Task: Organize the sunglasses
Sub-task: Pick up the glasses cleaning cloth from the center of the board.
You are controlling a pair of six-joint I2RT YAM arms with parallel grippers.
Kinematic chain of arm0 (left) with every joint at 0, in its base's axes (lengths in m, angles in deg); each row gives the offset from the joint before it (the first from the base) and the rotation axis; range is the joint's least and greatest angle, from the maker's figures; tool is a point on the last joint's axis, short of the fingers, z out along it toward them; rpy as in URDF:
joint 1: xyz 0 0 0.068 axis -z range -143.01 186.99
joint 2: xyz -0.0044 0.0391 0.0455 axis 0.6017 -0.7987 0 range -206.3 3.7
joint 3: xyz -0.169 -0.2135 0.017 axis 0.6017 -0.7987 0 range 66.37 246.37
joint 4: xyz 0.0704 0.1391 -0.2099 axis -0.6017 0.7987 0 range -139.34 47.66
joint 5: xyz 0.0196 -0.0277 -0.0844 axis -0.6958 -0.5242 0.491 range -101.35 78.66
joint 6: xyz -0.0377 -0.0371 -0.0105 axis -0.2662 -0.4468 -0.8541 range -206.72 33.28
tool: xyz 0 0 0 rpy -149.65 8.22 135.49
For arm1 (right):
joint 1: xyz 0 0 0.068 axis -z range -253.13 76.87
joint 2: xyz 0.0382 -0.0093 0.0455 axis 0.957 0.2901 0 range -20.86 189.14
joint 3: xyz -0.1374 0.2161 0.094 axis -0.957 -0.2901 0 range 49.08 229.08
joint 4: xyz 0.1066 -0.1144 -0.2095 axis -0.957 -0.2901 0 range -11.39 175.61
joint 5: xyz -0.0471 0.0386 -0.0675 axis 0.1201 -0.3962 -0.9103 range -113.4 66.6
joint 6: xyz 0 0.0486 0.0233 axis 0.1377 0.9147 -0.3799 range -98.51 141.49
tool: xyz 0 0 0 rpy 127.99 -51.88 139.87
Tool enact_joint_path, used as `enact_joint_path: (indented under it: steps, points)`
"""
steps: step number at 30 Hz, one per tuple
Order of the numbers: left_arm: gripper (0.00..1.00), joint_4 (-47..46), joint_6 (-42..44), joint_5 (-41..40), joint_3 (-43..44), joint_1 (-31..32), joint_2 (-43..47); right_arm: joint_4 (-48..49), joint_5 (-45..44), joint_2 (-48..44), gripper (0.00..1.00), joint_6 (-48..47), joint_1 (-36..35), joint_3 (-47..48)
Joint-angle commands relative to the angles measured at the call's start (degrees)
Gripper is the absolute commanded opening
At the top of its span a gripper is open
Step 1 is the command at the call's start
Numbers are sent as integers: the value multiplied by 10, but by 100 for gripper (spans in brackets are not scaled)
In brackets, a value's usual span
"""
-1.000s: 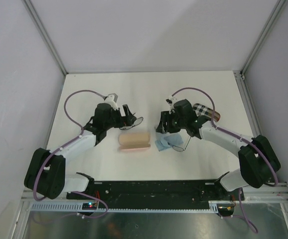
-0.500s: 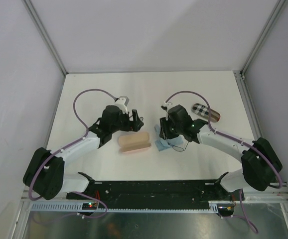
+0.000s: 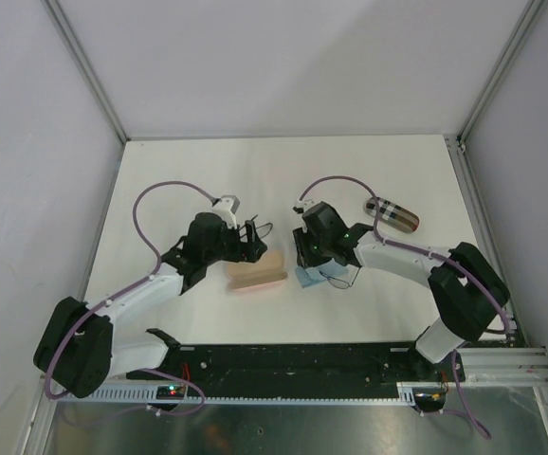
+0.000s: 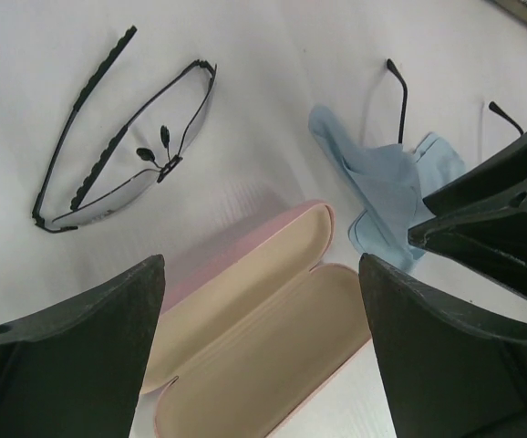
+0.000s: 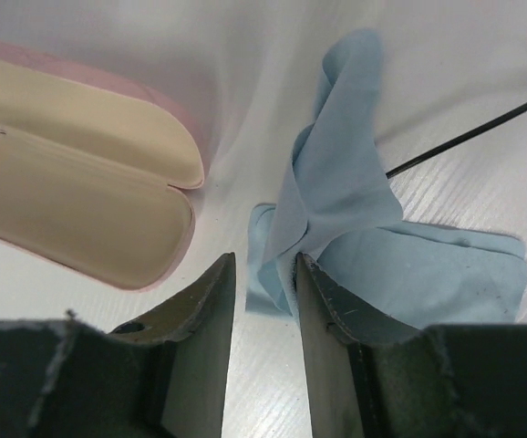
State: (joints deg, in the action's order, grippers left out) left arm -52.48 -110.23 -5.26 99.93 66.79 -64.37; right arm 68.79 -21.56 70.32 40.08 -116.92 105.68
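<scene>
One pair of sunglasses (image 4: 122, 151), thin and black with narrow lenses, lies open on the white table beyond the pink case (image 4: 263, 338), whose cream inside is open. My left gripper (image 4: 262, 265) hangs open and wide above that case with nothing in it. The other sunglasses (image 3: 342, 278) lie partly under the light blue cloth (image 5: 346, 182); a temple arm (image 5: 473, 132) sticks out from it. My right gripper (image 5: 265, 260) sits low at the cloth's left edge. Its jaws are narrow but apart, and a raised fold touches only the right finger (image 5: 323, 301).
A black-and-white checkered case (image 3: 392, 213) lies at the right, behind the right arm. The two grippers (image 3: 253, 237) (image 3: 301, 254) stand close together, with the pink case (image 3: 255, 270) and the cloth (image 3: 310, 277) side by side below them. White walls enclose the table.
My left gripper has swung right and nearer, from the black sunglasses to above the pink case. My right gripper has come down at the cloth's edge and narrowed its jaws.
</scene>
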Motion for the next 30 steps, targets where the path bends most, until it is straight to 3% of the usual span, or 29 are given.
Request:
enact_joint_path:
  steps: [1,10,16,23,27,30]
  points:
    - [90,-10,5,-17,-4,4,18,12,-18,14,37,-12,-4,29]
    - [83,-3,25,-30,0,4,-16,9,-56,37,29,-18,-8,44]
    - [78,12,40,-42,14,4,-51,6,-81,34,7,-24,-9,51]
    - [77,21,53,-29,26,10,-80,-18,-83,8,5,-32,0,76]
    - [69,26,62,-23,36,16,-103,-32,-78,-7,3,-37,15,86]
    - [56,27,65,-20,45,20,-125,-39,-68,-21,2,-40,35,89]
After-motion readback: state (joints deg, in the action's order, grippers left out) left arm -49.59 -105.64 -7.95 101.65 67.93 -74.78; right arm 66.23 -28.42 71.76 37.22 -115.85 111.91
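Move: The right hand has the cleaning cloth's standing fold just before its half-open fingers; the cloth's middle is about 1 cm ahead, 4 cm right and 2 cm below. The glasses lying on the cloth are some 11 cm right, level with the hand. The open pink case, about 14 cm left and 2 cm back, lies roughly 6 cm below the left hand, 1 cm back and 1 cm left. From the left hand, the cloth is about 18 cm right. Right hand pinches the cloth, draws it 4 cm forward, then up; left, narrowing, sinks 6 cm towards the case. ##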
